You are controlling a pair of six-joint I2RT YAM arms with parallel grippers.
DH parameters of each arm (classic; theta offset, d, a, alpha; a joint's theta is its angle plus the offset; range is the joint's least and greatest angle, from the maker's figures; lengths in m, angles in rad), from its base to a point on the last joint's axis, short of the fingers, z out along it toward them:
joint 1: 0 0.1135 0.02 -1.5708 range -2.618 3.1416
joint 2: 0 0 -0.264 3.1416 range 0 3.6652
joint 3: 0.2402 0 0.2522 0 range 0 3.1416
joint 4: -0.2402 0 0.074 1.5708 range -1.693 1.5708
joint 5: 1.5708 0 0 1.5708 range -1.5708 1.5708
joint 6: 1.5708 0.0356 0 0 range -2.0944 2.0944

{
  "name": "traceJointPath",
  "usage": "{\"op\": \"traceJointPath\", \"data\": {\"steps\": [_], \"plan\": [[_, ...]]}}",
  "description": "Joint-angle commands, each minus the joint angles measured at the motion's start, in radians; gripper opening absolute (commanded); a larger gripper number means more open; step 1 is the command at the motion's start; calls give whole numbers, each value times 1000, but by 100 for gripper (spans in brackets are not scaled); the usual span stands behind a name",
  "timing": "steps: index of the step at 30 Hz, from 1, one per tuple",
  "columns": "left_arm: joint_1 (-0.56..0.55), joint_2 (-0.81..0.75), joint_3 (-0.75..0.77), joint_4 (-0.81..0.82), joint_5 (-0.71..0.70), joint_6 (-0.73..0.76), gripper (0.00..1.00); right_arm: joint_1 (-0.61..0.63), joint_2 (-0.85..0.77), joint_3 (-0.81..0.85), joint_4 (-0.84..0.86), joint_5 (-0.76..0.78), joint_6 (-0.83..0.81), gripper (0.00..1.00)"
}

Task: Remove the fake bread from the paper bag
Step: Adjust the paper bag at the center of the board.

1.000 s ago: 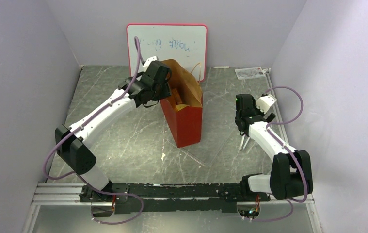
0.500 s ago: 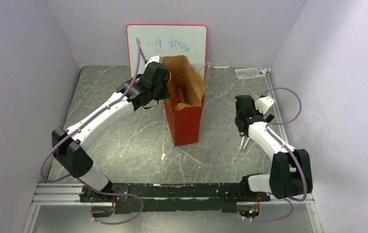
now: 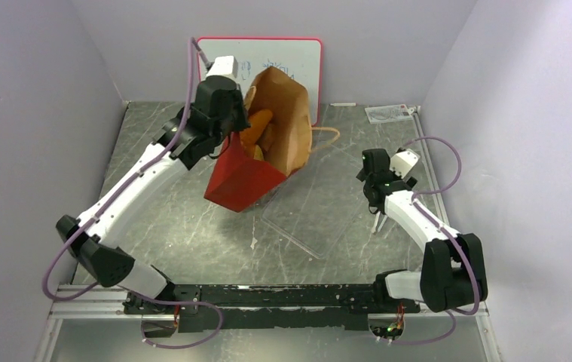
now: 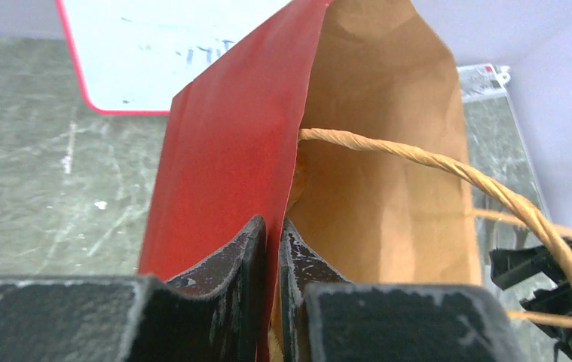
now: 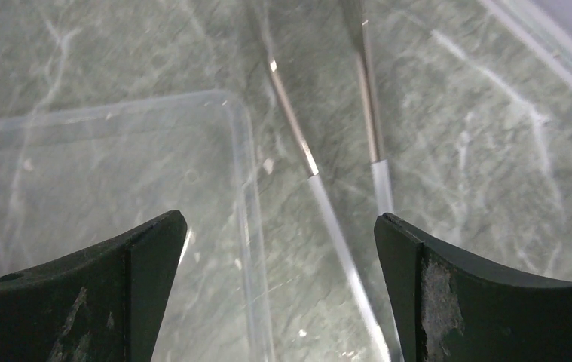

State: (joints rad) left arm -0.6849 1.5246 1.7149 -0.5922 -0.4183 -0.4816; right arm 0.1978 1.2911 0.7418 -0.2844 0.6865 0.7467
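The paper bag (image 3: 241,181), red outside and brown inside, hangs tilted with its base low to the left and its open mouth facing up and to the right. My left gripper (image 3: 231,136) is shut on the bag's left rim. In the left wrist view the left gripper (image 4: 272,234) pinches the red wall (image 4: 222,166), one finger outside and one inside. A twisted paper handle (image 4: 433,162) arcs across the mouth. Fake bread shows inside: a long orange loaf (image 3: 257,123) and a smaller piece (image 3: 257,152). My right gripper (image 3: 381,184) hangs open and holds nothing.
A clear plastic tray (image 3: 313,219) lies flat under and right of the bag; its corner (image 5: 117,166) shows below the right gripper (image 5: 279,226). A red-framed whiteboard (image 3: 301,64) leans on the back wall. A small clear packet (image 3: 392,113) lies at the back right.
My left gripper closed on the bag's rim and rose toward the back. The bag went from upright to tilted, its base swinging left. The right arm barely shifted.
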Motion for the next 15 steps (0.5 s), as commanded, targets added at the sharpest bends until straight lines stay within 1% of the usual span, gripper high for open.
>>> {"op": "traceJointPath", "data": {"steps": [1,4,7,10,15], "plan": [[43,-129,-96,146,-68,88,7,58,23,-24,20,-72,46,100],[68,-210,-214,207,-70,104,7,140,68,-12,3,-49,98,100],[88,-283,-324,258,-71,153,7,209,106,-4,-27,-40,173,99],[105,-331,-385,272,-64,170,7,239,112,-23,-42,-42,244,98],[119,-397,-461,303,-39,197,7,251,88,-60,-47,-69,280,96]]}}
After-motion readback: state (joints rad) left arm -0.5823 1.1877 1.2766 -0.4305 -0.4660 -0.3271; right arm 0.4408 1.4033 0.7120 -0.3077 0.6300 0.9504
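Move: The left hand already pinches the paper bag's left rim; the bag's middle lies some 5 cm to its right, about level fore and aft, and roughly 12 cm below. The whiteboard stands about 20 cm ahead and 3 cm right; the clear tray lies around 19 cm right and 10 cm back, far below. From the open right hand, the bag's middle is about 37 cm left, 5 cm ahead and 13 cm higher. Still pinching the rim, the left hand carries the bag 9 cm left, slightly back; the right follows, sinking. ##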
